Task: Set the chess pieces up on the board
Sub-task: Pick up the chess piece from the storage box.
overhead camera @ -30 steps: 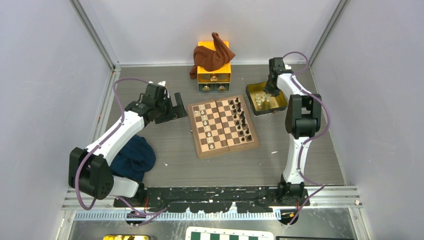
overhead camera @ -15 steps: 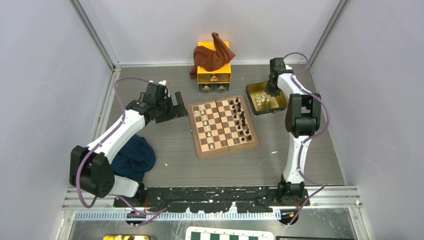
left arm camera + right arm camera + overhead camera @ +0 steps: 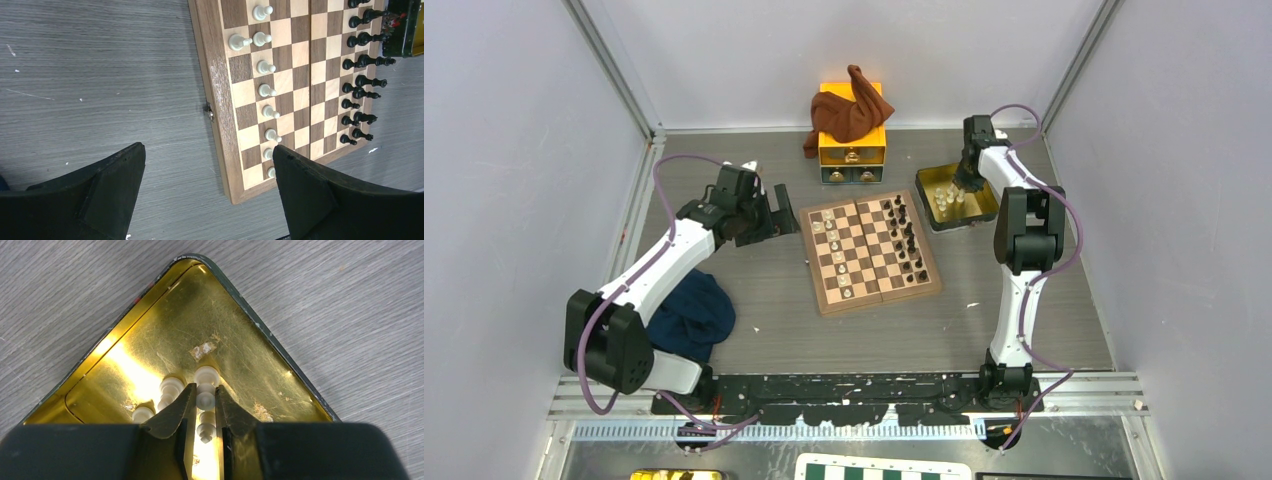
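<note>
The board (image 3: 826, 297) lies mid-table, with cream-white chess pieces (image 3: 265, 90) in a row along its left side and dark chess pieces (image 3: 360, 92) along its right. More white pieces stand in a gold-lined tin tray (image 3: 986, 203) to the board's right. My right gripper (image 3: 204, 389) reaches into that tray (image 3: 240, 335), and its jaws press both sides of a white chess piece (image 3: 206, 375). Other white pieces (image 3: 170, 387) stand just left of it. My left gripper (image 3: 208, 147) hangs wide open over the table by the board's left edge (image 3: 215, 75), holding nothing.
A yellow drawer box (image 3: 852, 150) with a brown cloth (image 3: 848, 110) draped over it stands behind the board. A dark blue cloth (image 3: 689, 315) lies by the left arm. A green-and-white checkered board (image 3: 884, 468) shows at the bottom edge. Walls enclose the table.
The right gripper's jaws have closed in on the white piece in the tray. Both arms stay where they were.
</note>
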{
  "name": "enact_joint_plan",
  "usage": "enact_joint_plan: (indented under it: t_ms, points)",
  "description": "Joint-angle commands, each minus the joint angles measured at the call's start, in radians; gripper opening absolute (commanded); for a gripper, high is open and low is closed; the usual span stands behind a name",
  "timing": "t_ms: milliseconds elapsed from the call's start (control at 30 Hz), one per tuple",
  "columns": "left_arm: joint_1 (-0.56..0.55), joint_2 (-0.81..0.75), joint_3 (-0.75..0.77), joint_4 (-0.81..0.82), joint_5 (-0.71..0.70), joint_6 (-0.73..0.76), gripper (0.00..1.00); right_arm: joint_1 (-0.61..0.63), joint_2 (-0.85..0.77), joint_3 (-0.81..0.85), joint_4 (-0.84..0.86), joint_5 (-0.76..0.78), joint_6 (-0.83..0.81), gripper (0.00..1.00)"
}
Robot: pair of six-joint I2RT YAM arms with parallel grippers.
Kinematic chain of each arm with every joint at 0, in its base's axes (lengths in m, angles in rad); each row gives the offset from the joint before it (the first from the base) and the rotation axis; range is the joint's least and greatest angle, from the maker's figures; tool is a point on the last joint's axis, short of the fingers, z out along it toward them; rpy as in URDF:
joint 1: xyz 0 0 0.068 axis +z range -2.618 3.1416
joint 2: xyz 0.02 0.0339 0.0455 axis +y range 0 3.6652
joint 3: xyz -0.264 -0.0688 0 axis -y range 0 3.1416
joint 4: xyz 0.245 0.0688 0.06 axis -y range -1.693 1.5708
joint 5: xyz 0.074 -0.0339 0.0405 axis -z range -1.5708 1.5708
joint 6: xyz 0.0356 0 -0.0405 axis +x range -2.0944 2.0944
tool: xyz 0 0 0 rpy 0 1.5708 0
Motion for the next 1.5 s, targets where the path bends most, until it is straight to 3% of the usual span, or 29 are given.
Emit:
enact_joint_plan:
  t_ms: [0, 567, 1167, 1467]
  points:
    - [0.007, 0.001, 0.038, 0.022, 0.016, -0.005, 0.98, -0.030, -0.021, 0.048, 0.017, 0.007, -0.009, 0.09]
    - [0.007, -0.026, 0.024, 0.028, 0.018, -0.004, 0.99, -0.037, -0.063, 0.062, 0.002, 0.017, -0.021, 0.01]
    - [0.007, -0.098, -0.028, 0.042, 0.026, -0.008, 0.99, -0.033, -0.213, 0.021, -0.026, 0.042, -0.040, 0.01]
    - [0.007, -0.172, -0.076, 0.037, 0.021, -0.018, 0.99, 0.054, -0.323, -0.015, -0.065, 0.033, -0.068, 0.01]
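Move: The right hand already pinches a white chess piece low in the storage box; the board's middle lies about 23 cm to its left and 18 cm back, some 2 cm lower. The other loose white pieces cluster about 4 cm left and 3 cm back, and the storage box's middle is about 1 cm left and 3 cm back. From the idle left hand, the board's middle lies some 17 cm right, 1 cm ahead and 12 cm down. Keeping its pinch, the right hand shifts 2 cm right, then lifts the piece about 11 cm, fingertips tipping outward. ##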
